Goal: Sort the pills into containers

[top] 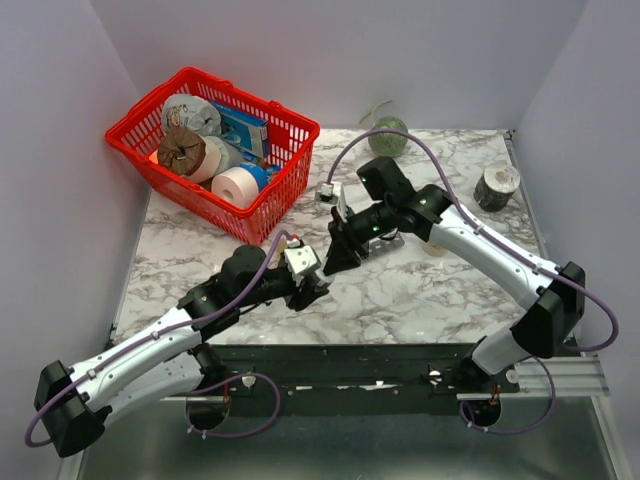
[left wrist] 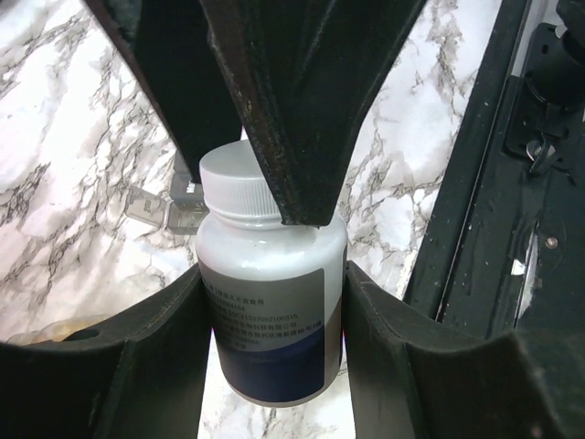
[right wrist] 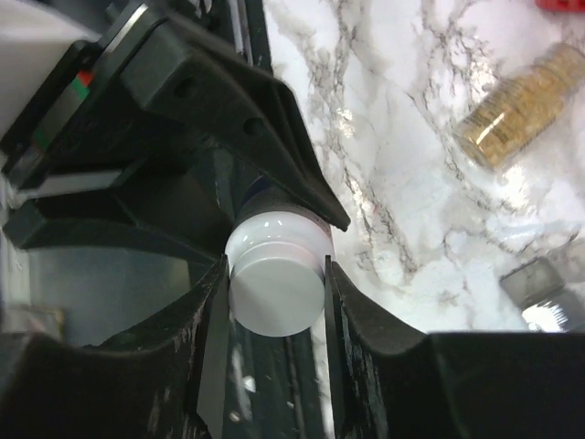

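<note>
My left gripper [left wrist: 274, 274] is shut on the body of a white bottle [left wrist: 270, 311] with a grey and dark-blue label, holding it above the marble table. From the other side, my right gripper [right wrist: 276, 270] is shut on the bottle's white cap [right wrist: 274, 293], one finger against each side. In the top view the two grippers meet at the table's front middle [top: 325, 268], hiding the bottle. The pills [right wrist: 521, 119] are tan-yellow pieces in a clear vial lying on the table, apart from both grippers. A grey, clear-lidded piece of the containers [left wrist: 169, 203] shows behind the bottle.
A red wire basket [top: 290, 185] with rolls and boxes stands at the back left. A green round object [top: 388, 137] sits at the back middle, and a dark cylinder with a pale top [top: 496, 186] at the right. The black frame rail [left wrist: 494, 183] runs along the table's near edge.
</note>
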Motion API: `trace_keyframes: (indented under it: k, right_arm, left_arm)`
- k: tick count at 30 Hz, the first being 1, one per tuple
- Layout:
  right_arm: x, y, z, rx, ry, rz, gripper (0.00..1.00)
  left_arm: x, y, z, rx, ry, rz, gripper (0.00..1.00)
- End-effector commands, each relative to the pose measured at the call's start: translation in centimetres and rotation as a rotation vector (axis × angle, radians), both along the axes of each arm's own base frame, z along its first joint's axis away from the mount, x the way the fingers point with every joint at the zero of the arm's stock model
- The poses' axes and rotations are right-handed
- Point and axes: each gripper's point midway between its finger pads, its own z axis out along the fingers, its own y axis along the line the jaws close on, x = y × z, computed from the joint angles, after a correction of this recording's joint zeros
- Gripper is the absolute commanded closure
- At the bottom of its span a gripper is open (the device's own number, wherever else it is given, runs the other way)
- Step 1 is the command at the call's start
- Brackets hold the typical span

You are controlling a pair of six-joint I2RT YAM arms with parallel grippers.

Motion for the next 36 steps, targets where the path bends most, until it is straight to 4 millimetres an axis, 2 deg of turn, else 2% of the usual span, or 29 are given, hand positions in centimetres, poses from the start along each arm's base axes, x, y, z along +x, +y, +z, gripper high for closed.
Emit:
trace_keyframes:
  k: [1, 3, 4, 5, 8, 13, 16, 20, 21, 24, 25, 27, 29, 30, 32, 33, 35, 36]
  right_arm:
    - [-5.3, 0.5, 2.8, 0.093, -0.103, 0.43, 0.85]
    - [-6.2, 0.2, 3.0, 0.174, -0.333, 0.639, 0.84]
    - [-7.5, -0.4, 3.0, 0.183, -0.39, 0.72, 0.82]
    - [-7.3, -0.3, 2.9, 0.221, -0.523, 0.803, 0.82]
    - [-7.2, -0.2, 3.0, 0.248, -0.681, 0.871, 0.8]
    - [-6.1, 0.2, 3.5, 0.241, -0.779, 0.863, 0.77]
    - [-6.2, -0.1, 3.8, 0.241, -0.792, 0.858, 0.76]
    - [-6.9, 0.0, 5.3, 0.278, -0.753, 0.828, 0.73]
    - [-7.6, 0.0, 5.8, 0.319, -0.726, 0.835, 0.71]
    - [-8.7, -0.2, 5.1, 0.358, -0.665, 0.849, 0.61]
    - [-8.7, -0.2, 3.9, 0.349, -0.646, 0.849, 0.58]
    - [-8.4, -0.1, 2.8, 0.31, -0.618, 0.823, 0.52]
    - [-8.0, 0.1, 2.4, 0.287, -0.596, 0.773, 0.46]
    - [-7.8, 0.1, 2.5, 0.278, -0.602, 0.761, 0.35]
    - [-7.6, 0.3, 3.3, 0.277, -0.584, 0.707, 0.25]
    - [-7.4, 0.4, 4.0, 0.275, -0.592, 0.68, 0.17]
    - [-7.0, 0.6, 5.3, 0.265, -0.549, 0.61, 0.11]
    - [-6.6, 0.6, 6.1, 0.26, -0.545, 0.565, 0.03]
  left_arm:
    - [-2.5, -0.7, 1.7, -0.038, -0.054, -0.172, 1.0]
    - [-3.4, -0.5, 1.4, -0.014, -0.081, -0.23, 1.0]
    - [-3.8, -0.4, 1.4, -0.01, -0.087, -0.253, 1.0]
    - [-4.4, -0.3, 1.3, -0.002, -0.102, -0.295, 1.0]
    - [-5.0, 0.0, 1.1, 0.017, -0.1, -0.322, 1.0]
    - [-5.1, 0.1, 1.4, -0.005, -0.116, -0.32, 1.0]
    - [-5.3, 0.0, 1.4, -0.01, -0.12, -0.335, 1.0]
    - [-5.7, 0.0, 1.2, -0.022, -0.133, -0.364, 1.0]
    - [-5.7, -0.1, 1.3, -0.028, -0.14, -0.365, 1.0]
    - [-5.8, -0.2, 1.8, -0.056, -0.151, -0.364, 1.0]
    - [-5.7, -0.3, 2.0, -0.066, -0.155, -0.358, 1.0]
    - [-5.6, -0.5, 2.6, -0.094, -0.152, -0.349, 1.0]
    - [-5.5, -0.6, 2.8, -0.111, -0.15, -0.336, 1.0]
    - [-5.4, -0.6, 2.9, -0.119, -0.147, -0.331, 1.0]
    - [-5.3, -0.7, 2.8, -0.116, -0.142, -0.321, 1.0]
    - [-5.1, -0.6, 2.7, -0.111, -0.14, -0.311, 1.0]
    - [-4.8, -0.6, 2.4, -0.097, -0.127, -0.296, 1.0]
    - [-4.5, -0.6, 2.4, -0.091, -0.126, -0.278, 1.0]
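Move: The white pill bottle is already between my left fingers, its cap up, some 4 cm above that hand's point and 2 cm farther out. My right fingers are already shut on the cap. The amber pill bottle lies on the table about 14 cm ahead of my left hand, 8 cm to its left and 17 cm below. The pill organizer is level with the amber bottle, some 19 cm to the right of it. I twist the cap with my right hand, swinging it about 45 degrees counter-clockwise as it tilts, while my left hand keeps its grip on the bottle and turns some 15 degrees clockwise. Both hands draw back 5 to 7 cm towards the table's front edge, rising slightly and sinking a little near the end. Last, my right fingers open and let go of the cap. ##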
